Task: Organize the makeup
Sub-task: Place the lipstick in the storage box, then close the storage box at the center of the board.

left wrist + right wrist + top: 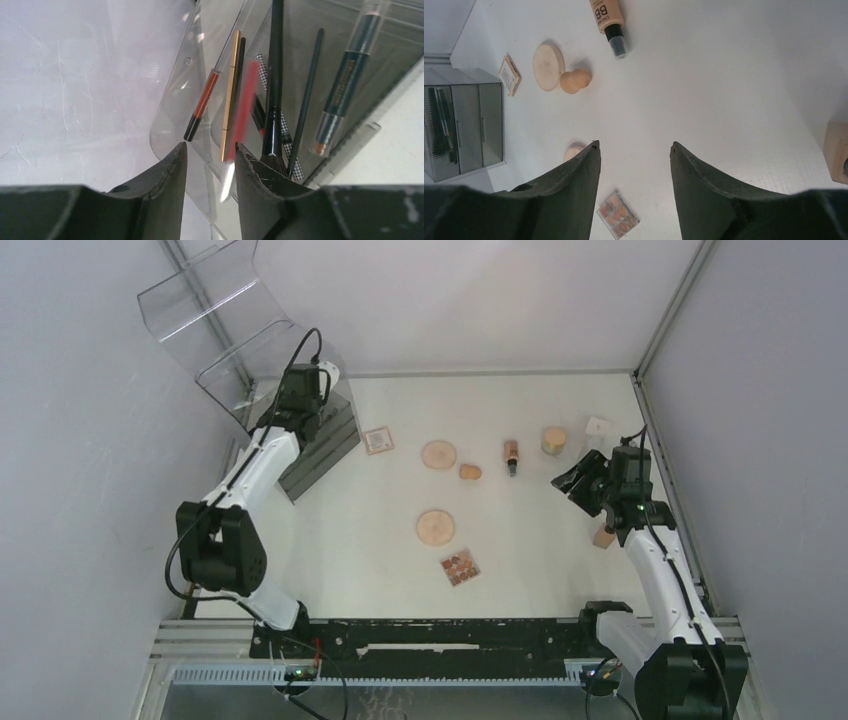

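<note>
My left gripper (pixel 211 146) (pixel 296 412) hangs open over the clear organizer (pixel 250 350). A blurred red pencil (pixel 243 107) drops from between its fingers, among a gold pencil (pixel 230 95), an orange pencil (pixel 202 102), black brushes (pixel 274 90) and a teal pencil (pixel 345 85) lying in the compartment. My right gripper (pixel 634 143) (pixel 572 483) stands open and empty above the table. On the table lie two peach discs (pixel 438 454) (pixel 435 527), a sponge (pixel 470 472), a tan bottle (pixel 511 455), a jar (pixel 553 441) and two palettes (pixel 378 440) (pixel 461 567).
A grey drawer unit (pixel 325 445) sits below the organizer at the left. A white square (pixel 597 427) lies near the back right, and a beige bottle (pixel 603 537) rests beside my right arm. Walls close the table on three sides.
</note>
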`<move>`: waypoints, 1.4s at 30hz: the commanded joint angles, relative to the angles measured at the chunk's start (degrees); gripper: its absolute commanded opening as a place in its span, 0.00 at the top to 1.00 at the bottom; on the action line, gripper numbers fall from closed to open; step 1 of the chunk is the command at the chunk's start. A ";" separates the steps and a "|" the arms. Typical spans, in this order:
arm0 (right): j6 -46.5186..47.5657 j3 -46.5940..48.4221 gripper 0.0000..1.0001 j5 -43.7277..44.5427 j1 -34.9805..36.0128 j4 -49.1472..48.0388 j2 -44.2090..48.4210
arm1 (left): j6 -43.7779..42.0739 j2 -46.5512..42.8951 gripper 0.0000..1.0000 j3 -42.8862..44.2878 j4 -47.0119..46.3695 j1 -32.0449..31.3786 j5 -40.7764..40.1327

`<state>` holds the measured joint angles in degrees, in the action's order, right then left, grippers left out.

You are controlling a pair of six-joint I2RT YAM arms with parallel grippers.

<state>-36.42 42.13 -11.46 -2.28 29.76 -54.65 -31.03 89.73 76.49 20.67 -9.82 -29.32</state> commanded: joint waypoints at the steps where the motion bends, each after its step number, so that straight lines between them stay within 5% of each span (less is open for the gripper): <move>1: -0.65 1.07 0.39 0.06 -0.38 -1.76 0.11 | 1.68 3.09 0.55 5.78 -1.25 0.31 -6.94; 17: 2.14 9.05 0.39 8.05 -1.05 7.85 6.49 | 22.59 -16.24 0.43 12.74 12.13 -0.36 6.10; 26: -1.52 15.37 0.34 21.91 -1.13 16.34 6.14 | 32.24 -25.64 0.07 6.19 6.52 -0.21 9.71; 30: -3.17 15.35 0.34 23.30 -1.14 11.45 5.44 | 32.34 -21.01 0.00 13.80 9.59 0.06 7.15; 34: -5.50 15.36 0.35 21.83 -1.07 8.02 2.30 | 33.15 -12.16 0.00 30.70 17.95 1.84 9.68; 38: -6.92 15.35 0.35 19.84 -0.18 5.19 -1.82 | 34.54 -5.56 0.00 46.66 23.57 3.72 14.42; 42: -7.60 16.56 0.36 17.14 1.35 2.16 -5.44 | 39.46 -3.07 0.00 54.62 19.31 7.98 23.04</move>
<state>-42.13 55.72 8.03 -2.39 37.78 -58.22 3.14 87.07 122.72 42.37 -5.34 -14.63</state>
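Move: The red lipstick is just out of the left fingers and blurred over the open tray of the storage box, about 4 cm ahead of that hand, 1 cm left and 8 cm below. In the tray the gold pencil is some 3 cm to its left, the black brush 3 cm to its right. From the right hand the lipstick is about 59 cm left, 21 cm ahead, at similar height; the clear bottle stands 14 cm ahead and 8 cm right of the right hand, 10 cm down. The left hand, already parted from the lipstick, dips about 1 cm and then climbs some 25 cm away from the tray, first swinging back nearly 10 cm and then most of the way forward again, as its fingers spread from part-open to fully open and tilt up and roll by some 50 degrees. The empty right hand rises and shifts right over the table towards the clear bottle, turning clockwise, then eases forward and a little down with its fingers staying open. ##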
